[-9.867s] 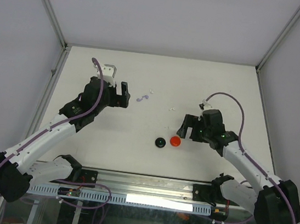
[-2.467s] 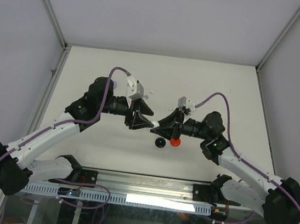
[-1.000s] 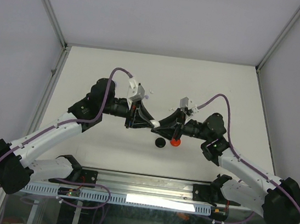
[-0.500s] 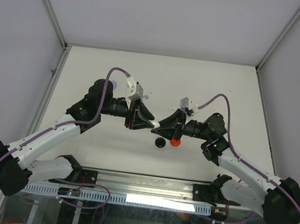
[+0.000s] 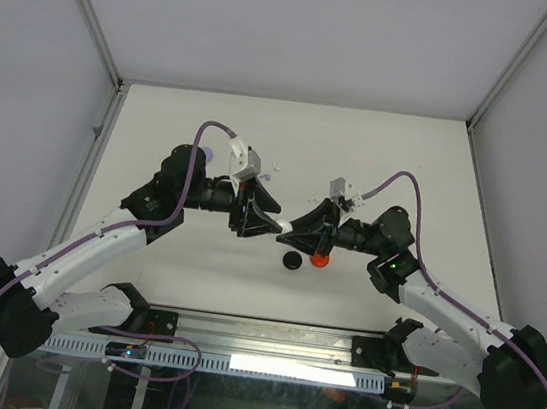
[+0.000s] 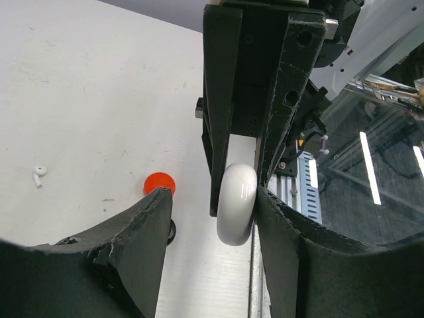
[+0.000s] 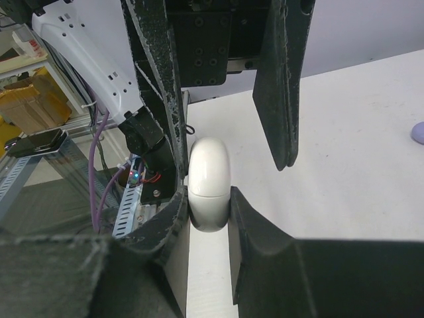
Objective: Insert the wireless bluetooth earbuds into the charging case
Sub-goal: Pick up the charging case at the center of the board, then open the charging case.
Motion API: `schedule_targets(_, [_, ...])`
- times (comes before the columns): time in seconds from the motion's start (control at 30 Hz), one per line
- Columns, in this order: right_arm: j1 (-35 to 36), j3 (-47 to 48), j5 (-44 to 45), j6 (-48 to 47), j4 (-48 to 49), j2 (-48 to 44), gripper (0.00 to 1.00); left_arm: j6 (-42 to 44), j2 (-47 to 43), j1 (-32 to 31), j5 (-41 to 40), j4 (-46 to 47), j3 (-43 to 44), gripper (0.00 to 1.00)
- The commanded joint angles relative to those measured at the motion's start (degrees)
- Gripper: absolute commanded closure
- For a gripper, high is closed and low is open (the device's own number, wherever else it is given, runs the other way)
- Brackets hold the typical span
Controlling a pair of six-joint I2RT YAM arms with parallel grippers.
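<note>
A white charging case hangs above the middle of the table between the two grippers, which meet tip to tip. My right gripper is shut on it, and its fingers pinch the case on both sides. My left gripper is open around the case. One of its fingers lies against the case and the other stands well apart. A small white earbud lies on the table. The case is closed.
A round red case and a round black one lie on the table just below the grippers. Small white pieces lie farther back. A lavender object shows at the right edge of the right wrist view.
The left gripper's jaws have spread apart from the white case over the last second. The right gripper has closed tighter on the case. Both arms stay in place.
</note>
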Motion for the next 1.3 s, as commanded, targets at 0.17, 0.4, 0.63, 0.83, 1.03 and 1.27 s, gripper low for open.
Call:
schedule_targets(0.17, [0.3, 0.6, -3.3, 0.9, 3.0, -2.4, 0.99, -0.7, -0.6, 2.3, -6.1, 2.6, 0.5, 0.43])
schedule_targets(0.4, [0.2, 0.6, -3.7, 1.0, 3.0, -2.8, 0.99, -1.0, -0.2, 2.5, -6.7, 2.7, 0.3, 0.4])
schedule_targets(0.63, [0.3, 0.4, -3.7, 0.9, 2.9, -2.8, 0.99, -1.6, 0.1, 2.9, -8.8, 2.3, 0.3, 0.36])
schedule_targets(0.83, [0.2, 0.4, -3.8, 1.0, 2.8, -2.8, 0.99, -2.2, 0.3, 3.2, -10.3, 2.3, 0.3, 0.34])
schedule_targets(1.03, [0.1, 0.2, -1.7, 0.3, 1.8, -3.1, 0.99, -2.3, 0.4, 3.2, -9.0, 2.3, 0.3, 0.31])
schedule_targets(1.27, [-0.5, 0.3, 12.6, -6.7, -12.2, -6.9, 0.99, -3.4, 0.2, 3.1, -13.3, 1.6, 1.4, 0.19])
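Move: Just beyond the left fingertips, beside the rear finger, is the lid end of the closed white charging case: its middle is about 3 cm right and 2 cm back of the hand, level with it. The right hand already pinches the case, about 1 cm to its left. On the board some 25 cm below the left hand, the black case is 7 cm right and 3 cm ahead, the red one 14 cm right and 4 cm ahead. Levering with its rear finger against the near side of the lid, the left hand goes about 4 cm forward and slightly left, away from the right hand. It turns some 10 degrees counter-clockwise while its fingers spread wider. The right hand stays almost in place and keeps its pinch on the case body. ##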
